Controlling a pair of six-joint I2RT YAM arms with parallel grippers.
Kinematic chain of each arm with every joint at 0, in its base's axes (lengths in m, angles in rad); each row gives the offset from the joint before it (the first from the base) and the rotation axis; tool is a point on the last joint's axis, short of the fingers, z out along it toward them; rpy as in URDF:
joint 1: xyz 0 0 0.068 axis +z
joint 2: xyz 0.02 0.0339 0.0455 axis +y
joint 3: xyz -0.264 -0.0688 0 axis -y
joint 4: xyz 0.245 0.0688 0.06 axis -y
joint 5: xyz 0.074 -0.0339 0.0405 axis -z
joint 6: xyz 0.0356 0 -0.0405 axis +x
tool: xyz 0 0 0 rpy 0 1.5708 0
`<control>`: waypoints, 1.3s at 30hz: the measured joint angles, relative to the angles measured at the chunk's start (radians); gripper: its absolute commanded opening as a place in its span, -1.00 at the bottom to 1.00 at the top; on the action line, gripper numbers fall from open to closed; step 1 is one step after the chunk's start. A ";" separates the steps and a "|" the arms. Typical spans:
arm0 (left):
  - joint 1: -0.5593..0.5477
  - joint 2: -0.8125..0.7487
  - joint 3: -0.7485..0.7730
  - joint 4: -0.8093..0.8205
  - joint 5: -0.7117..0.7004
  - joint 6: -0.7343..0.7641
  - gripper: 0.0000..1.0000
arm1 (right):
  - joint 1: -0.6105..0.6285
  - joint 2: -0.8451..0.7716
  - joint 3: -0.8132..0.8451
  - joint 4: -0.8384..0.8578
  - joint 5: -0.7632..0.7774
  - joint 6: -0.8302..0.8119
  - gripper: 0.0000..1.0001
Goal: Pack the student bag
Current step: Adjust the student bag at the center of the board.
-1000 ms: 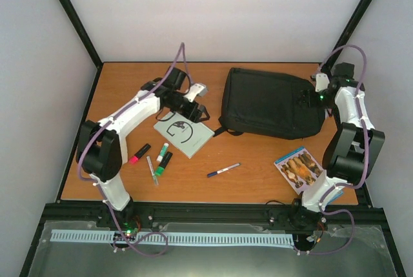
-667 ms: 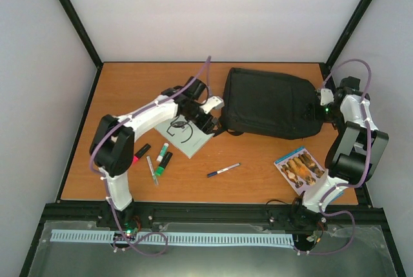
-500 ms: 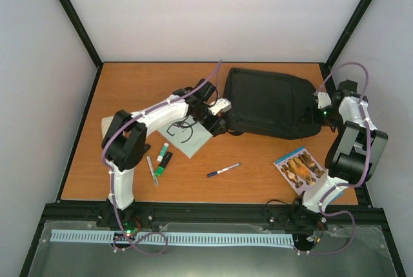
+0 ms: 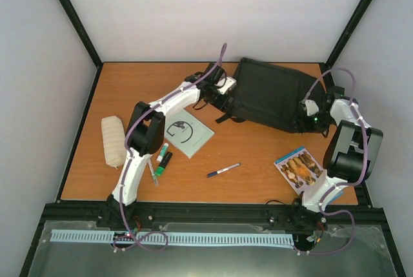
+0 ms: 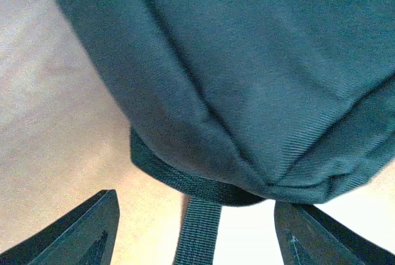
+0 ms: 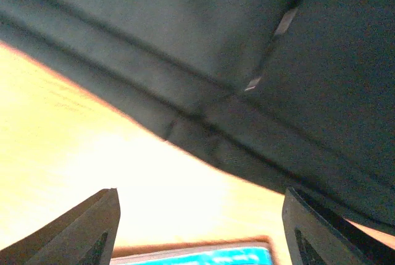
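The black student bag (image 4: 271,99) lies at the back right of the table. My left gripper (image 4: 227,95) is open at the bag's left edge; in the left wrist view the bag's dark corner (image 5: 247,73) fills the frame and a black strap (image 5: 199,231) hangs between the fingers. My right gripper (image 4: 308,112) is open at the bag's right near corner; the right wrist view shows the bag's seam (image 6: 247,92) just above the open fingers.
On the table lie a grey notebook (image 4: 184,133), green and pink markers (image 4: 162,159), a pen (image 4: 223,170), a photo booklet (image 4: 298,167) and a beige pencil case (image 4: 113,140) at the left. A blue booklet edge (image 6: 203,257) shows in the right wrist view.
My left arm swung right from over the notebook to the bag's left edge. The bag shifted and turned slightly. My right gripper moved down to the bag's right corner. The pencil case became visible.
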 measured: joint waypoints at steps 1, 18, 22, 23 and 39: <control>0.008 0.023 0.032 -0.003 -0.010 0.002 0.44 | 0.014 0.000 -0.006 -0.003 -0.005 0.000 0.47; 0.214 -0.079 0.084 -0.118 0.030 0.048 0.67 | 0.079 0.005 0.271 -0.011 0.023 0.087 0.99; 0.198 -0.270 -0.046 -0.134 0.112 0.043 0.85 | 0.006 0.115 0.384 0.030 0.087 0.124 1.00; 0.194 -0.312 -0.077 -0.140 0.129 0.042 0.85 | -0.004 0.144 0.396 0.036 0.102 0.127 1.00; 0.191 -0.438 -0.342 -0.204 0.209 0.062 0.92 | -0.051 0.386 0.478 0.019 0.154 0.090 1.00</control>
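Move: The student bag's middle lies about 12 cm ahead of the right gripper and 12 cm to its left, slightly lower; its near edge runs right by the fingers. The picture book is some 17 cm straight back from them. From the left gripper, the bag's middle is roughly 22 cm right and 4 cm ahead, its strap 5 cm back and 3 cm right, and the Gatsby book 11 cm back and 15 cm left. Slide the right gripper about 8 cm left along the bag's near edge, then lift it, swing it forward and right while opening it fully, and lower it close over the bag's right end. Meanwhile sweep the left gripper forward and left, clear of the bag's left end, then raise it, draw it back some 16 cm, opening wider, and lower it partway near the Gatsby book. ##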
